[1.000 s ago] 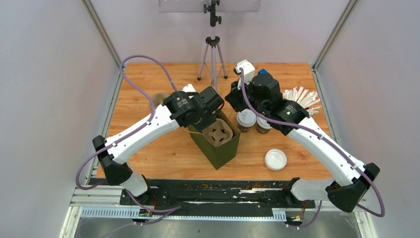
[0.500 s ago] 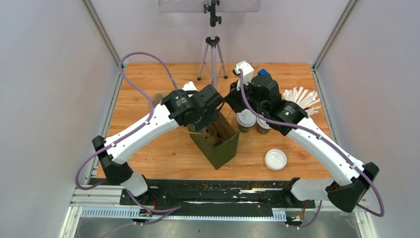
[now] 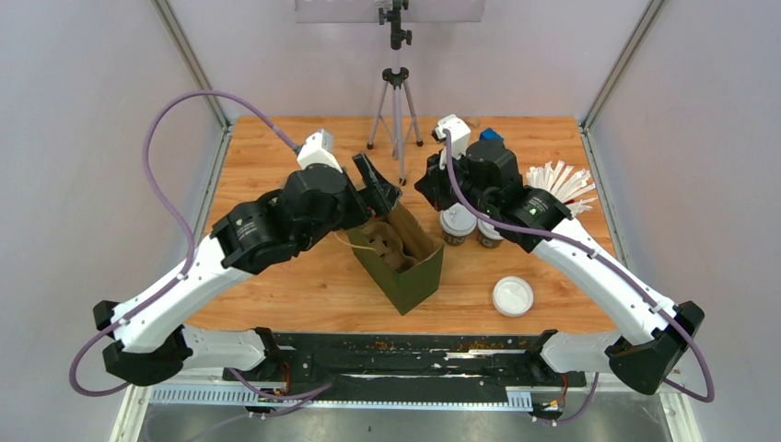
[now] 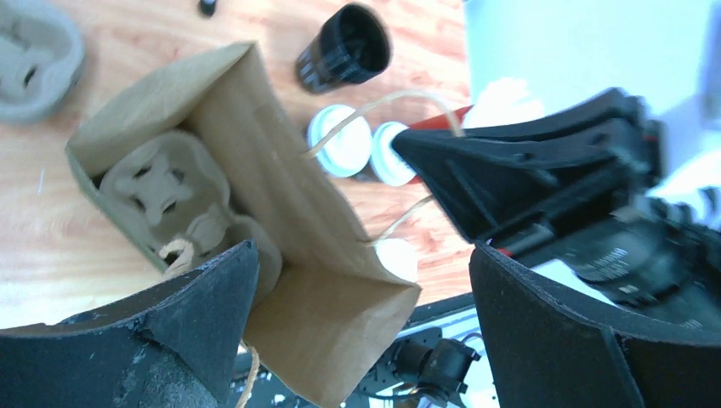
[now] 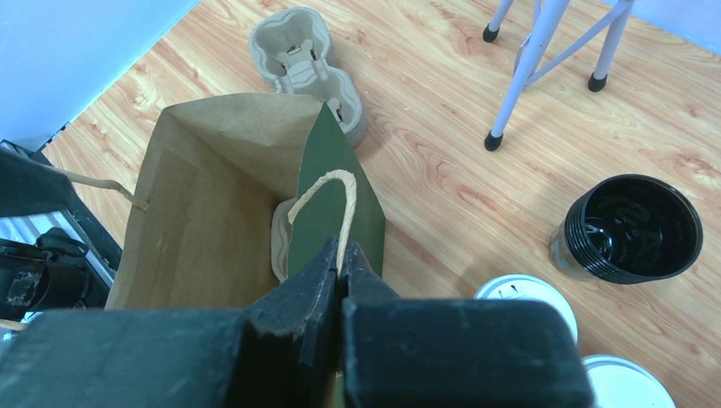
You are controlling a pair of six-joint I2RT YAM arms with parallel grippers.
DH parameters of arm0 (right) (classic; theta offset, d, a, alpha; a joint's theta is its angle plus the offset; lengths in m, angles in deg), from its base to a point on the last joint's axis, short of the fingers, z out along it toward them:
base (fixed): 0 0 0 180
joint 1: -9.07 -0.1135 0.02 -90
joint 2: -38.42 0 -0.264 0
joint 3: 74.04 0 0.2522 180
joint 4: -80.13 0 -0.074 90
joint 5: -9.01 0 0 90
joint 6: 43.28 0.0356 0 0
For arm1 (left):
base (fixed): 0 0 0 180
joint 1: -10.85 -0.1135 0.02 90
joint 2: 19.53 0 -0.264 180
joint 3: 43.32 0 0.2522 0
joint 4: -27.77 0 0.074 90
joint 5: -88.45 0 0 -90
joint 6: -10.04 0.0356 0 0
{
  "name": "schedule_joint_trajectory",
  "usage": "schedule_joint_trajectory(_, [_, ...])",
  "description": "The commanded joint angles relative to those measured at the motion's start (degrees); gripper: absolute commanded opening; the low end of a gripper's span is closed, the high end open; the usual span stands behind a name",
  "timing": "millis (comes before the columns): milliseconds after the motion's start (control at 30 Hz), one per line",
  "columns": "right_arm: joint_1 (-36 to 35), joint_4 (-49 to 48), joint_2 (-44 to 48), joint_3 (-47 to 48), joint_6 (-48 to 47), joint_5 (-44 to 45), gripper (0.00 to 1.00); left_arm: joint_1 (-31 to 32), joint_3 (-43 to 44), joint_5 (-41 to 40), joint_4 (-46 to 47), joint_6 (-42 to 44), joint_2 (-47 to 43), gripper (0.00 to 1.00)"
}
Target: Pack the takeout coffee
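The takeout coffee is two small dark cups with white lids [image 3: 458,221] [image 3: 489,231], standing right of the green paper bag [image 3: 405,272]. Their lids [image 4: 340,151] [image 4: 389,155] also show in the left wrist view, and in the right wrist view [image 5: 527,297] [image 5: 625,378]. A pulp cup carrier [image 4: 161,183] lies inside the bag. My left gripper [image 4: 361,255] hangs open above the bag's mouth, holding nothing. My right gripper [image 5: 343,255] is shut on the bag's paper handle [image 5: 327,183], holding the far side up.
A black stack of lidless cups [image 5: 633,229] stands behind the coffees. A second pulp carrier [image 5: 306,55] lies on the table beyond the bag. A loose white lid [image 3: 512,296] sits front right, wrapped straws [image 3: 557,180] far right, a tripod [image 3: 396,92] at the back.
The left gripper opened and let the carrier go down into the bag. Then the left arm lifted. The right gripper kept its hold.
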Motion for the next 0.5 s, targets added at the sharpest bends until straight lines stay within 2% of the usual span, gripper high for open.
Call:
schedule_joint_trajectory(0, [-0.42,-2.71,0.40,-0.67,1.78,-1.79,0.04,0.31,-2.94,1.31,16.19,16.59,-2.99,1.00])
schedule_joint_trajectory(100, [-0.45,-1.31,0.44,0.76,3.70,-1.61,0.11,0.20,-2.89,3.00,19.50,28.60,-4.32,1.00])
schedule_joint_trajectory(167, [-0.35,-0.32,1.30,1.35,5.04,-1.65,0.18,-0.02,-1.03,2.27,18.38,37.44,-4.24,1.00])
schedule_joint_trajectory(233, [-0.33,1.33,2.37,2.31,6.04,-1.23,0.27,-1.44,2.79,1.78,14.46,41.78,-2.87,1.00])
schedule_joint_trajectory(367, [-0.37,7.07,4.43,4.51,6.63,-1.73,0.55,-6.64,9.04,1.61,7.75,47.18,-1.58,1.00])
schedule_joint_trajectory(467, [-0.40,11.60,6.19,5.85,7.09,-1.47,0.65,-11.27,9.45,2.44,5.89,50.40,-2.46,1.00])
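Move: The open paper bag stands almost under the empty left hand, its middle about 2 cm back, 2 cm right and 24 cm down; the spare carrier on the table is some 15 cm ahead and 16 cm left of that hand. From the right hand, closed on the bag's twine handle, the bag's middle is about 9 cm back, 6 cm left and 19 cm down. Level with that hand, the nearer lidded cup stands 9 cm right, the second cup 17 cm right and 1 cm back; the black cups are 9 cm ahead, 10 cm right. The left hand, already wide open and clear of the carrier it has left in the bag, climbs about 8 cm away from the bag's mouth, then also swings forward and left by nearly 4 cm each, its fingertips tipping up some 30 degrees while its left side rises. Meanwhile the right hand opens its shut fingers to a bit over half and lets go of the twine handle, easing back about 2 cm above the bag's right side with only a slight tilt down. ##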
